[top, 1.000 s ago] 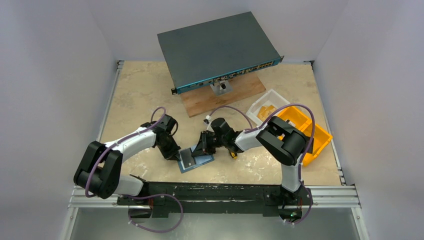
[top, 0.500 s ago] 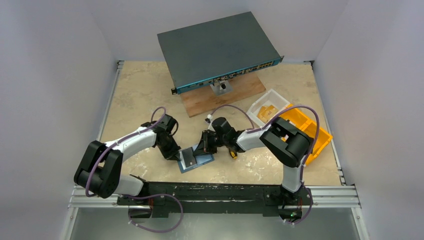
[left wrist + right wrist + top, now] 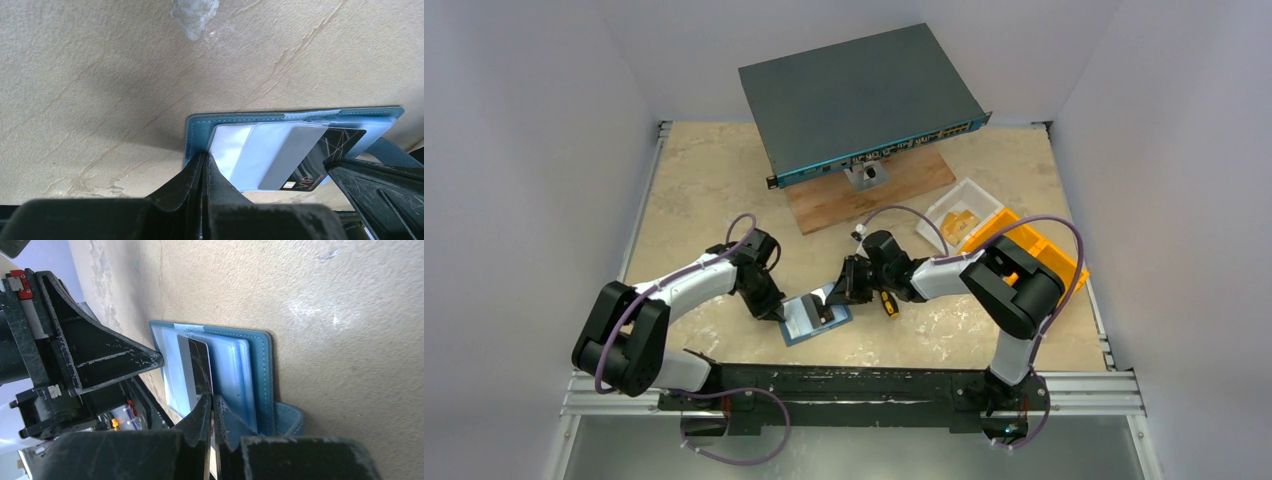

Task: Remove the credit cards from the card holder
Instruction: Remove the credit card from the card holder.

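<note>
The teal-blue card holder [image 3: 802, 326] [image 3: 199, 131] [image 3: 263, 374] lies open on the table between the arms, its pale slotted inside facing up. My left gripper [image 3: 781, 308] [image 3: 205, 159] is shut on the holder's left edge, pinning it. A credit card [image 3: 822, 310] [image 3: 320, 150] [image 3: 198, 365], grey and black and marked VIP, sticks partway out of a slot. My right gripper [image 3: 836, 298] [image 3: 212, 402] is shut on that card's free edge. One of its fingers [image 3: 380, 181] shows in the left wrist view. A left finger [image 3: 107, 357] shows in the right wrist view.
A large dark network switch box [image 3: 859, 95] rests on a wooden board [image 3: 879, 195] at the back. A clear tray [image 3: 959, 218] and an orange bin [image 3: 1036, 255] sit at the right, behind the right arm. A small yellow-black item [image 3: 886, 303] lies under the right wrist.
The right gripper has closed on the card and shifted right, drawing the card partway out. The raised flap has dropped flatter. The left gripper has stayed put.
</note>
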You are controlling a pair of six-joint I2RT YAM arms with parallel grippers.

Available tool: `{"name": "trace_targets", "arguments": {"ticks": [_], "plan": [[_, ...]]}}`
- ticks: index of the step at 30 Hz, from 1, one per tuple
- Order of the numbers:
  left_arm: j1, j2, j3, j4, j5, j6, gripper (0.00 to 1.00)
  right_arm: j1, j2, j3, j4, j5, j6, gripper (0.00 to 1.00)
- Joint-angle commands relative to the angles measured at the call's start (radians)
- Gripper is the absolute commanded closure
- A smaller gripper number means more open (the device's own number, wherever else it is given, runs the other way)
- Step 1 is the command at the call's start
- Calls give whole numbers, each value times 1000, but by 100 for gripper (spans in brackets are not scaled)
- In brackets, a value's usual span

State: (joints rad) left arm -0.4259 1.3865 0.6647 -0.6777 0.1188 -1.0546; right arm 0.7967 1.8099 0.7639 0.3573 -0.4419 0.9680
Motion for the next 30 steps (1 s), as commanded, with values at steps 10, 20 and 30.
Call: {"name": "trace_targets", "arguments": {"ticks": [10,20,30], "plan": [[3,14,-1,-11,-93,50,100,-19,8,10,18,-47,-49,83],[3,27,4,-2,-77,59,100,38,83,77,12,-79,-47,73],[1,-163,55,-58,-74,142,95,41,96,79,-20,-51,-49,73]]}}
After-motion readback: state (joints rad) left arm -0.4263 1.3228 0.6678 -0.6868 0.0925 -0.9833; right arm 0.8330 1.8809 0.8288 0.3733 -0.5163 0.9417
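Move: My right fingertips are shut on the outer edge of the black VIP card, so the card's middle lies only about 2 cm to their left and 1 cm below. The open card holder's middle is some 3 cm left and 3 cm back, and the screwdriver about 12 cm right, 1 cm farther out. From my left hand, shut on the holder's left edge, the card lies roughly 8 cm right and 2 cm ahead. Still pinching the VIP card, I draw my right hand barely 1 cm farther right, then spread its fingers part-way and let go. I bring that open hand some 3 cm left and nearly 2 cm back, over the card again, turning slightly counter-clockwise. My left hand keeps the holder's left edge down, and only at the end lifts about 1 cm. ##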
